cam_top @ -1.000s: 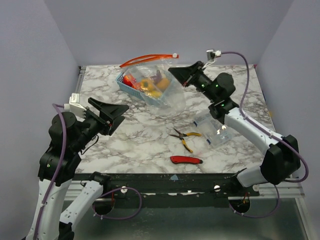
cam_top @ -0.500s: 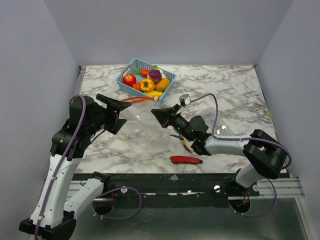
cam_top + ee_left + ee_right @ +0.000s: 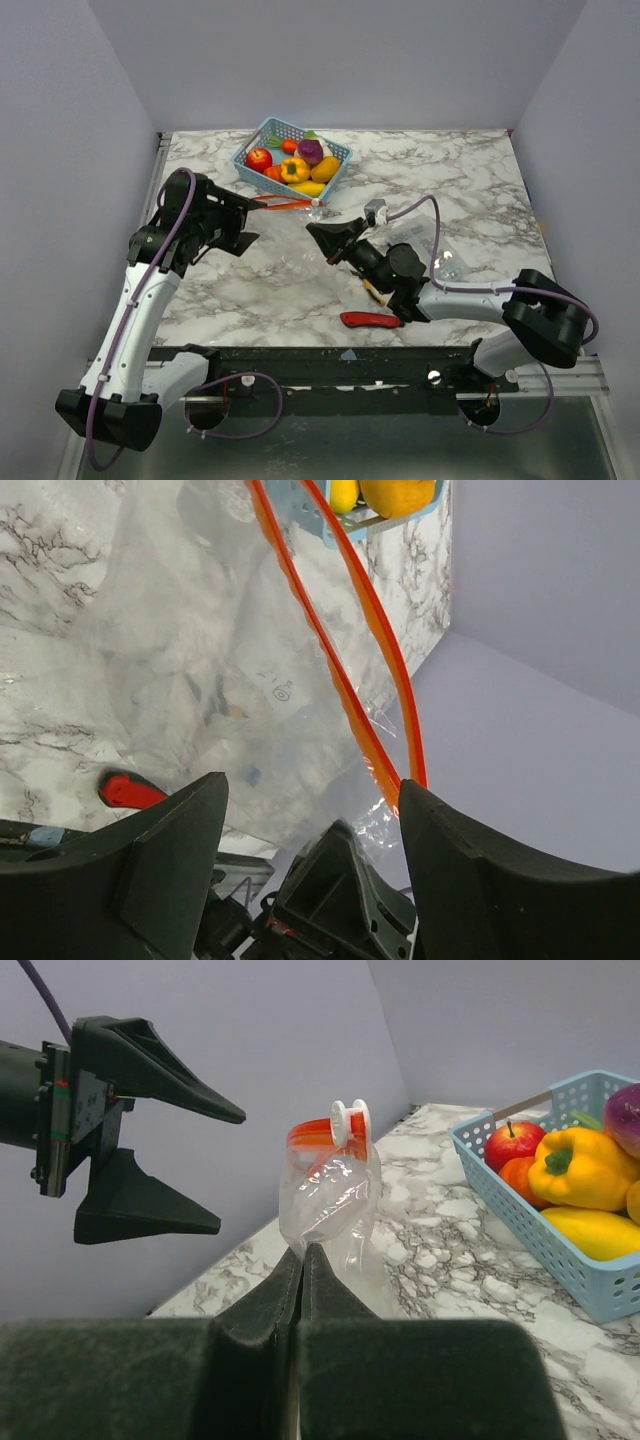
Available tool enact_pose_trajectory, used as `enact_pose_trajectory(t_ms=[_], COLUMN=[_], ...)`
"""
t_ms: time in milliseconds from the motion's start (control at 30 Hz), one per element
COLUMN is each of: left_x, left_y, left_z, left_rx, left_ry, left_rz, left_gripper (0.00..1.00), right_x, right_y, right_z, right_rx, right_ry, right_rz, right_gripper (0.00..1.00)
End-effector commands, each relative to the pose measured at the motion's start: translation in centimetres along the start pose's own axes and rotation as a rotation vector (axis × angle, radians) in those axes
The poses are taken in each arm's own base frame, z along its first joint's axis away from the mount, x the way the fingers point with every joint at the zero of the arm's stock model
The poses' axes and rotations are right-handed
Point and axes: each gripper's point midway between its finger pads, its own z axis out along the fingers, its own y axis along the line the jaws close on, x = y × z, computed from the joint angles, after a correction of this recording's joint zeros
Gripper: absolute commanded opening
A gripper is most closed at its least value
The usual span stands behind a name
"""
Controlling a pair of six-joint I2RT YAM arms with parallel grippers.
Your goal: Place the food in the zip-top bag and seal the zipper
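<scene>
The zip-top bag (image 3: pixel 335 1195) is clear and empty, and hangs pinched at one edge in my shut right gripper (image 3: pixel 303 1250) over the middle of the table. Its red-orange zipper (image 3: pixel 285 203) stands open as two strips (image 3: pixel 340 670), with a white slider (image 3: pixel 350 1118) at one end. My left gripper (image 3: pixel 258 220) is open, and its right finger (image 3: pixel 480 870) is close beside the zipper's end. The food (image 3: pixel 295 165) lies in the light blue basket (image 3: pixel 262 130) behind the bag: a red apple (image 3: pixel 510 1145), a yellow pepper (image 3: pixel 580 1165) and a purple piece (image 3: pixel 630 1110).
A red-handled utility knife (image 3: pixel 372 320) lies near the front edge. Yellow-handled pliers (image 3: pixel 372 290) are partly under my right arm. A flat clear packet (image 3: pixel 440 255) lies to the right. Walls close off the left, back and right.
My right gripper brought the bag down from above the basket to the middle of the table. My left gripper came down and turned to the zipper's end.
</scene>
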Motion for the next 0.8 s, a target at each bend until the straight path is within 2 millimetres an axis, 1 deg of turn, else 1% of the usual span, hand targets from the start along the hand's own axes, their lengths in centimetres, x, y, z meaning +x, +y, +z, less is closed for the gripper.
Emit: enact_pose_trajectory(t_ms=[0,67,300,367,433,567,700,767], left_x=[-0.4,-0.6,-1.6,-1.6,-1.8,-2.1,-2.1,-2.0], left_y=[-0.8,-0.8,-1.3,-1.0,-0.8,-0.5,0.5,1.0], left_z=[0.6,1.2,2.6,3.0,3.3,3.5,4.0,4.2], left_rx=[-0.019,-0.026,-0.042,-0.054,-0.049,-0.055,-0.07,-0.069], left_ry=[0.01,0.008,-0.021,-0.016,-0.023,-0.042,-0.042,-0.038], left_rz=[-0.259,-0.267,-0.234,-0.243,-0.248,-0.237,-0.235,-0.235], left_gripper=[0.64,0.63,0.62,0.57,0.48,0.35,0.27,0.21], right_x=[-1.1,-1.1,-0.9,-0.9,-0.9,-0.7,-0.3,0.1], right_y=[0.4,0.5,0.9,1.1,1.2,1.6,2.3,2.4], right_z=[-0.4,-0.5,-0.7,-0.8,-0.8,-0.9,-0.9,-0.8], right_rx=[0.01,0.01,0.006,0.007,0.006,0.005,0.001,0.006], right_ry=[-0.033,-0.033,-0.02,-0.02,-0.018,-0.012,-0.001,0.007], right_rz=[-0.04,-0.041,-0.052,-0.056,-0.062,-0.07,-0.08,-0.088], right_gripper=[0.01,0.01,0.01,0.01,0.01,0.01,0.01,0.01])
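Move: The part of the zip-top bag's orange zip rim that the left hand goes for lies about 4 cm ahead of it, 2 cm right and 3 cm lower. The white slider is level in height, some 12 cm right and 4 cm ahead; the food basket's middle is about 25 cm ahead, 5 cm right and 24 cm below. From the right hand, which already holds the bag, that rim spot lies some 9 cm left and 4 cm ahead, about level. The left fingertips come onto the orange zip rim and close from well open to about a quarter, with one strip in the gap between them. To get there the left hand pushes forward about 3 cm and sinks nearly as much, hardly turning. The right hand keeps its shut grip on the bag below the slider and eases back some 2 cm, drifting slightly left. ##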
